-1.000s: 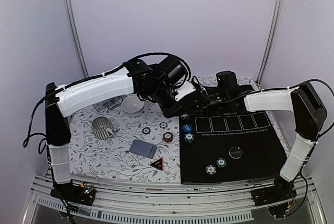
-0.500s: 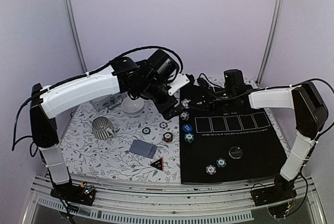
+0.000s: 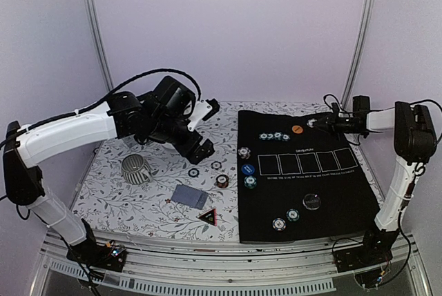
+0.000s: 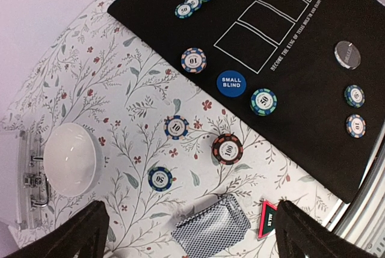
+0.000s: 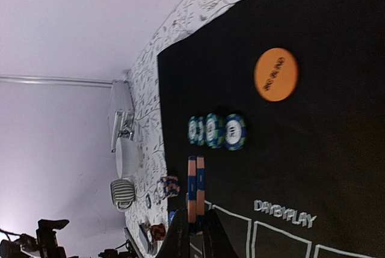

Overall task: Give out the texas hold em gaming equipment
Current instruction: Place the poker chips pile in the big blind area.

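Observation:
My left gripper [image 3: 202, 129] hangs open over the floral cloth, holding nothing. Below it, between its fingers [image 4: 84, 234], lie the grey-blue-backed cards [image 4: 212, 229]. Loose chips [image 4: 176, 127] lie on the cloth above the cards, one of them red-brown [image 4: 227, 148]. On the black mat [image 3: 345, 192] are a row of teal chips [image 3: 274, 136], an orange disc [image 3: 297, 130], a blue button [image 3: 248, 169], a black disc [image 3: 312, 201] and more chips [image 3: 279, 224]. My right gripper [image 3: 326, 122] at the mat's far right is shut on two orange-and-blue chips [image 5: 195, 189], held on edge.
A striped mug [image 3: 136, 169] stands on the cloth at the left. A white bowl [image 4: 71, 159] and a silver metal case [image 4: 33, 177] sit at the far left. A red-and-black triangle marker [image 3: 207, 216] lies near the front edge.
My left gripper opened and drew back left off the mat. My right arm swung back toward the far right with its chips.

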Robot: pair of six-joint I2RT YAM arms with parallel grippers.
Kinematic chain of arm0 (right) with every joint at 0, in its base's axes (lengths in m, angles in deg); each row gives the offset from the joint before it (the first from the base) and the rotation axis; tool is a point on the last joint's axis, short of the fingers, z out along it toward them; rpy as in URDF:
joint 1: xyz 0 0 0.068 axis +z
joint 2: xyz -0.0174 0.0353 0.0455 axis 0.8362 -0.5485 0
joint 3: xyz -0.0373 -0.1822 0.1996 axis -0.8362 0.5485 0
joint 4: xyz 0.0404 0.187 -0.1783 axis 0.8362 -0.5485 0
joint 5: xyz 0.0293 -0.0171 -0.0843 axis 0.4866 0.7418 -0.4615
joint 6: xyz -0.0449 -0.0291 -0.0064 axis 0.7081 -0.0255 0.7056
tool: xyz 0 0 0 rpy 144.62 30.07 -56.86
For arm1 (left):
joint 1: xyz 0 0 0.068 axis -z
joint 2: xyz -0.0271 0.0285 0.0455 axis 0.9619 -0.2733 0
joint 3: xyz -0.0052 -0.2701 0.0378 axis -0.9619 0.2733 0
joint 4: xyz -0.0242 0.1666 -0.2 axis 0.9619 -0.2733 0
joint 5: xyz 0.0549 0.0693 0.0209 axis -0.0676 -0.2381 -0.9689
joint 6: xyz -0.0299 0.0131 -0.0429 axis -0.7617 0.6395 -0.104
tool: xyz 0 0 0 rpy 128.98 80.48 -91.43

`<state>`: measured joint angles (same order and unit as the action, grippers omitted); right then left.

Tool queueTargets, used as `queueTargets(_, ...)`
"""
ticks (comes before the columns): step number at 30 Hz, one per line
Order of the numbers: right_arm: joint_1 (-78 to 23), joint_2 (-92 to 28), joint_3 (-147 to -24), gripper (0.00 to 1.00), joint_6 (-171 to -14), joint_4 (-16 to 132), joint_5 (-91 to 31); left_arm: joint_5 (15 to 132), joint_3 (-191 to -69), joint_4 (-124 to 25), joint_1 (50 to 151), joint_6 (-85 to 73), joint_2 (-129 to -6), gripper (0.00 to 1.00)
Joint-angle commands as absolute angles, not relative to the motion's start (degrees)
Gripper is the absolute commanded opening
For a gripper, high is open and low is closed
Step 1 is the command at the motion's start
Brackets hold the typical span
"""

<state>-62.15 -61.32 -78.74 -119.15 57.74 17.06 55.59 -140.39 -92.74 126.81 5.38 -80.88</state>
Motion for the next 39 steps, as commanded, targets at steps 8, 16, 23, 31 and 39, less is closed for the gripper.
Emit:
queueTargets(8, -64.0, -75.8, -90.1, 0.02, -112.3, 45.8, 8.4, 56.5, -134.1, -88.3, 124.5, 2.5, -75.3, 0.98)
queueTargets(16, -64.0, -80.4, -95.3, 0.02, -112.7, 43.9, 7.5, 56.2, -133.4, -88.3, 124.0, 2.9, -75.0, 0.98)
queueTargets(23, -64.0, -82.5, -98.8, 0.06, -113.0, 42.2, 5.1, 56.1, -132.3, -88.4, 123.5, 2.6, -74.2, 0.98)
queueTargets(31, -65.1, -80.7, -98.3, 0.29, -112.5, 41.2, 1.7, 55.7, -132.2, -88.5, 123.1, 2.9, -73.5, 0.98)
queueTargets(39, -67.1, -77.7, -97.1, 0.42, -112.2, 40.9, -0.3, 55.6, -131.7, -89.2, 122.9, 2.8, -73.2, 0.98)
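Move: The right hand holds a small stack of poker chips. The bare spot it is bound for in the big blind area is about 5 cm ahead, 4 cm to its right and 11 cm below. The orange BIG BLIND button is about 9 cm ahead and 1 cm left, the row of blue-green chips 5 cm ahead and 10 cm left, and the card boxes 7 cm back and 3 cm right, all at mat level. From the left hand, that spot is roughly 25 cm ahead, 33 cm right and 21 cm below. The right hand drops quickly, about 10 cm, to the black mat beside the orange button, edging forward and right while the fingers tip some 15 degrees more steeply down, then slides about 3 cm farther forward just above the mat, still pinching the chips. There it stops, opens its fingers a bit under half way to let go of the chips and eases a centimetre or so right, while the empty left hand drifts about 3 cm to its left with its fingers staying wide open. ##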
